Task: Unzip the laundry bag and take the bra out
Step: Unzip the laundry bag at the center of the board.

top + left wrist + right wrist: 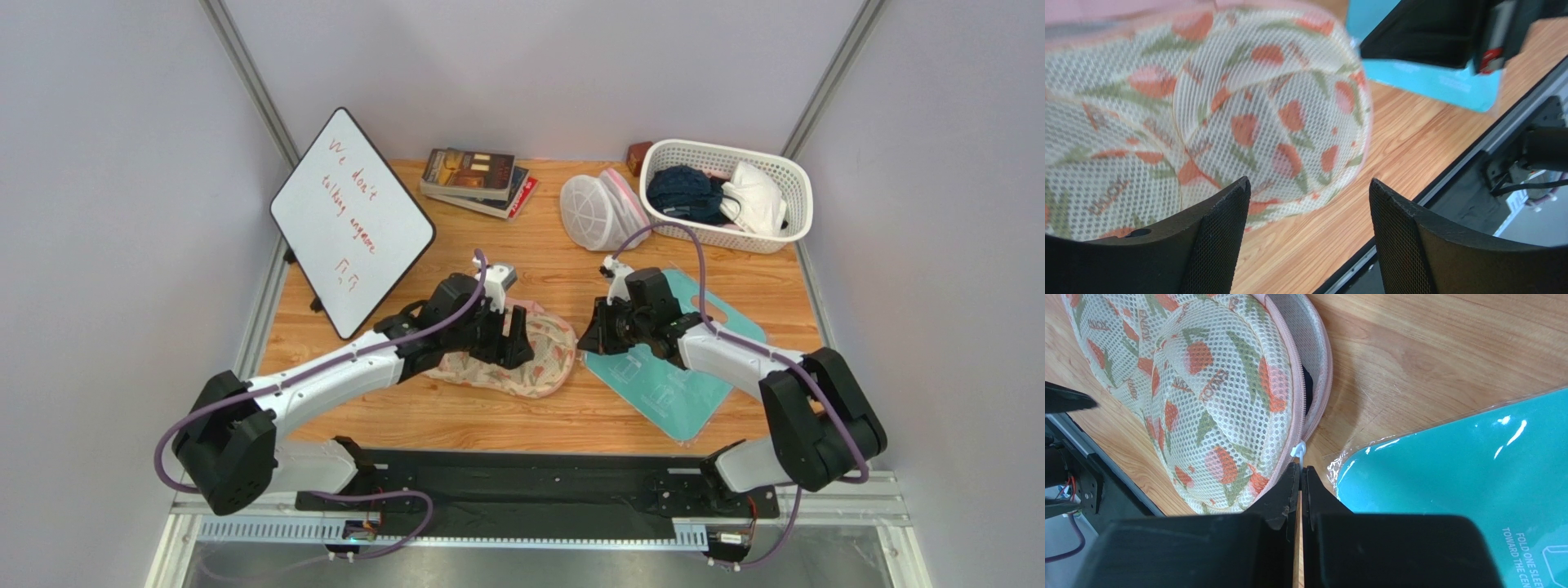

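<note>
The laundry bag (521, 352) lies flat on the wooden table, cream mesh with orange flowers and pink edging. Its zip is partly undone along the right edge, and the two layers gape there (1318, 367). A dark sliver shows inside the gap; the bra is otherwise hidden. My right gripper (1300, 468) is at the bag's right rim, shut on the small white zipper pull (1297, 451). My left gripper (1309, 184) hangs open over the bag (1229, 110), its fingers (1220, 226) holding nothing. In the top view the left gripper (505, 333) covers the bag's left lobe and the right gripper (597, 331) sits beside it.
A teal folding board (675, 374) lies under the right arm, close to the bag's right side (1475, 478). At the back stand a whiteboard (350, 221), stacked books (476, 180), a white mesh dome bag (597, 211) and a white basket (791, 196) of clothes.
</note>
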`<state>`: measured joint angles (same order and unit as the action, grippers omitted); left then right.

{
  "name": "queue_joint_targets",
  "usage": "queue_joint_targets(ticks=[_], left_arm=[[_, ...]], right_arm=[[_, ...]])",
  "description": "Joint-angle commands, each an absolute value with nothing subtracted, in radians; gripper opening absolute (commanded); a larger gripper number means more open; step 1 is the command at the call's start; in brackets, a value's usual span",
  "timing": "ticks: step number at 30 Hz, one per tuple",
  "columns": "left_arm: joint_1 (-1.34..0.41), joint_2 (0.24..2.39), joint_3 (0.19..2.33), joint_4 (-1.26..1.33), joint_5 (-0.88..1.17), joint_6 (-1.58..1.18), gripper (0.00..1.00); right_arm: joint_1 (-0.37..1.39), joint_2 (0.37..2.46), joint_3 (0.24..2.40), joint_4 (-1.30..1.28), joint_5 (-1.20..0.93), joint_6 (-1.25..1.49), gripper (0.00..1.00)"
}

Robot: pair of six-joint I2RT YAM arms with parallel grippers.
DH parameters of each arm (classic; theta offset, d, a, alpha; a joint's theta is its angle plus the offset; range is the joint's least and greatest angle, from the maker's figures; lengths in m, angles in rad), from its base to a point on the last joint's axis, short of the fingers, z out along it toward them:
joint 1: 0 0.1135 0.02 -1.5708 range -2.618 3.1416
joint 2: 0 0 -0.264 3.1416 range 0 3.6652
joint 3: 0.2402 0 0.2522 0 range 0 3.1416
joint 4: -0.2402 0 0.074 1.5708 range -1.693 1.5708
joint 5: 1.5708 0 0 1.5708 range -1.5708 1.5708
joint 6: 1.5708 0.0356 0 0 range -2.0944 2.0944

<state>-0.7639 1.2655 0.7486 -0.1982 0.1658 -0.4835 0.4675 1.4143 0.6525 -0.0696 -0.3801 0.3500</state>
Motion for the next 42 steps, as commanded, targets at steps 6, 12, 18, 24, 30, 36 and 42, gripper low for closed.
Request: queue_joint_targets(ticks=[6, 12, 18, 24, 30, 36, 42], left_arm=[[-0.767, 1.503, 0.953, -0.146, 0.184, -0.440, 0.77], [-0.773, 1.657, 1.041, -0.193, 0.164, -0.414, 0.77], [-0.775, 1.729, 1.043, -0.199, 0.134, -0.413, 0.70], [-0.776, 1.775, 1.034, -0.198, 0.091, -0.443, 0.57], [-0.775, 1.793, 1.012, -0.156, 0.094, -0.482, 0.55], [-0.776, 1.805, 0.997, -0.134, 0.080, -0.515, 0.54], [-0.776, 1.822, 0.982, -0.084, 0.091, -0.543, 0.54]], right_arm=[[0.460, 1.436, 0.696, -0.071, -0.425, 0.296, 0.00], [0.462, 1.428, 0.696, -0.080, -0.426, 0.288, 0.00], [0.462, 1.425, 0.696, -0.078, -0.439, 0.293, 0.00], [0.463, 1.401, 0.657, -0.058, -0.456, 0.314, 0.00], [0.491, 1.362, 0.588, -0.048, -0.454, 0.347, 0.00], [0.526, 1.299, 0.528, -0.034, -0.433, 0.403, 0.00], [0.561, 1.253, 0.489, -0.027, -0.390, 0.445, 0.00]])
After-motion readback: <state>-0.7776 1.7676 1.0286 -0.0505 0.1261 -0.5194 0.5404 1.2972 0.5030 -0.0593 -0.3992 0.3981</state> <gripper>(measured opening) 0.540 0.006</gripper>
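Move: The right-hand part of the laundry bag lies about 5 cm ahead and 7 cm to the right of my left hand, some 8 cm below it; the bag's middle is about 4 cm ahead, 2 cm to the left. My right hand already pinches the zip pull, which is some 5 cm ahead and 13 cm to the right of my left hand. From my right hand, the teal folding board's middle lies about 17 cm to the right and 2 cm back. I swing my left hand forward and to the right, about 7 cm each way, hopping up a little before dropping nearly 9 cm onto the right-hand part of the bag; there its open fingers come in partway to hold the fabric. My right hand nearly waits with the zip pull still pinched, then drags it back about 5 cm towards me and slightly down. ##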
